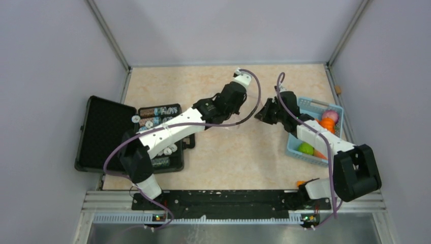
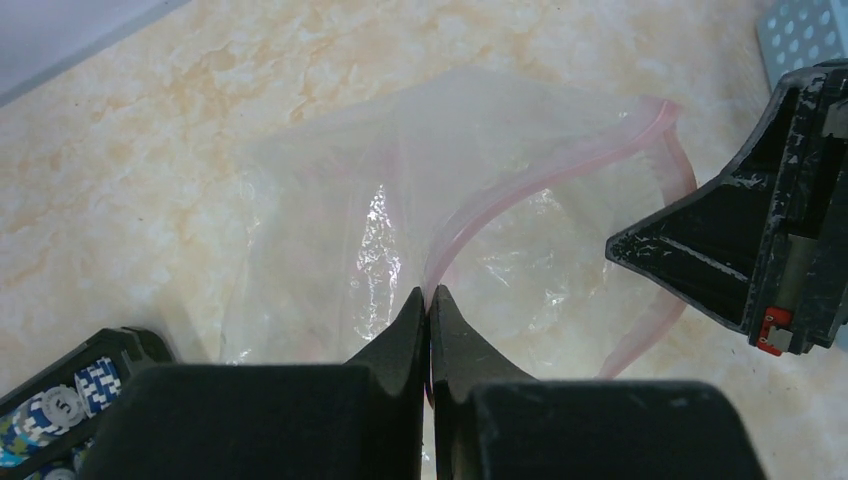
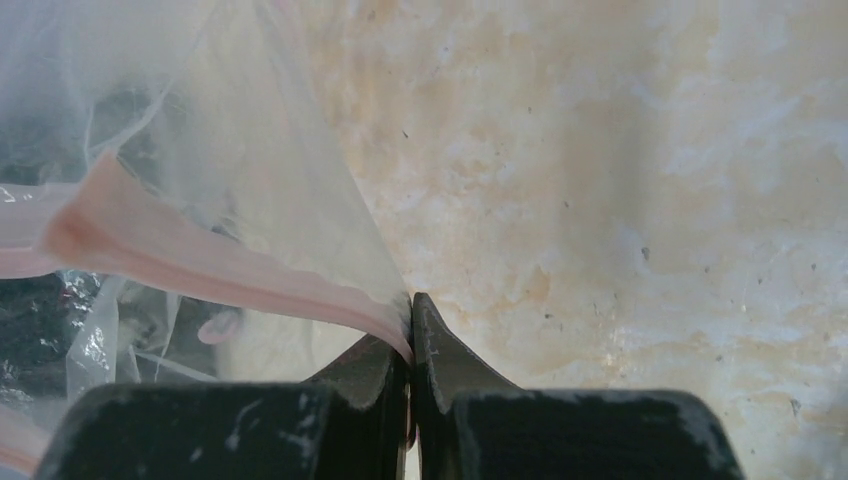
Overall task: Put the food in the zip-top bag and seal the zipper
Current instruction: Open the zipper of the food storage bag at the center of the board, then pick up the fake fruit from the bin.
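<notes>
The clear zip-top bag (image 2: 330, 200) is held up off the marble table between my two grippers, its mouth gaping. Its pink zipper (image 2: 540, 185) curves up off the table. My left gripper (image 2: 430, 295) is shut on one side of that strip. My right gripper (image 3: 410, 300) is shut on the zipper (image 3: 200, 255) at the other side, and its black body (image 2: 740, 250) shows at the right of the left wrist view. From above, the two grippers (image 1: 247, 113) (image 1: 257, 116) nearly meet mid-table. The food, a green apple (image 1: 305, 148), an orange (image 1: 328, 124) and a pink peach (image 1: 330, 114), sits in the basket.
The light-blue basket (image 1: 310, 104) stands at the right edge, beside my right arm. An open black case (image 1: 101, 132) with round tokens (image 1: 157, 112) lies at the left under my left arm. A small orange piece (image 1: 301, 183) rests near the right arm's base.
</notes>
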You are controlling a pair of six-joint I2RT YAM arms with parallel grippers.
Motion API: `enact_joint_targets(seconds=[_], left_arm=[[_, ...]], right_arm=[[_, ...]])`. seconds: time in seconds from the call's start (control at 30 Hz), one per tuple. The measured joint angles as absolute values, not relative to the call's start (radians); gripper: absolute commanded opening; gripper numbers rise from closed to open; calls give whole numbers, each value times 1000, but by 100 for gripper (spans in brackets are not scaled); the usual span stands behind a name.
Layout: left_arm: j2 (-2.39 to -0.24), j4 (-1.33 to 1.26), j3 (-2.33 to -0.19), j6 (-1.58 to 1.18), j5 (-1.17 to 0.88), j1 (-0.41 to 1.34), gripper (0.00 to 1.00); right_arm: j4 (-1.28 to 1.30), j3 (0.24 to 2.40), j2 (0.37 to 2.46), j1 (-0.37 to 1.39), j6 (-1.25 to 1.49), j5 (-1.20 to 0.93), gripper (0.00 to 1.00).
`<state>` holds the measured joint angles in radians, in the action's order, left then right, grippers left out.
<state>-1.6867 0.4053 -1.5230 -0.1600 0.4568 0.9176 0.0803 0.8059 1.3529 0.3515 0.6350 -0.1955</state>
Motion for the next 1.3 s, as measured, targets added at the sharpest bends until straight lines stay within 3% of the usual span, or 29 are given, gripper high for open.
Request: enact_joint_targets(seconds=[0.1,0.33,0.4,0.7,0.93,1.07,1.3], left_arm=[[-1688,436,-1552,-158,461,918,0],[-1724,482,-1624,-178,427,918,0],[-1738,493,-1625,-186,427,918,0],[-1780,530,-1625,-221,455,914,0],[-1779,516,-1621,-230,448,908,0],[-1778,506,-1602,-230,432,908,0],[-1774,495,-1591,-224,413,908,0]], right_arm=[[83,827,1363,352,618,-220,13],[78,829,1345,352,611,-279,55],[88,829,1308,352,606,-265,62],[121,797,1047,352,596,-152,64],[187,661,792,349,593,140,86],[266,687,833,279,595,295,87],[402,723,999,34,616,341,87]])
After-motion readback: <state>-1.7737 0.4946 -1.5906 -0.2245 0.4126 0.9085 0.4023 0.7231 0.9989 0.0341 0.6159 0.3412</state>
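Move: The right hand still pinches one edge of the bag's mouth. The blue food basket's middle lies about 27 cm to its right, 4 cm back and 9 cm below; in the basket, the green fruit is some 23 cm right and 11 back, the pumpkin about 31 right and 3 back. The bag's middle is roughly 10 cm left and 4 ahead of it, a little lower. From the left hand, the basket is about 35 cm right, 5 back and 20 below. The right fingers let go of the bag's edge and spread wide as the hand lifts about 9 cm clear, then it swings some 21 cm right towards the blue food basket, dropping most of that height again and turning some 40 degrees clockwise. The left hand keeps its pinch on the other lip, rising slightly before sinking to about 3 cm below its start. ##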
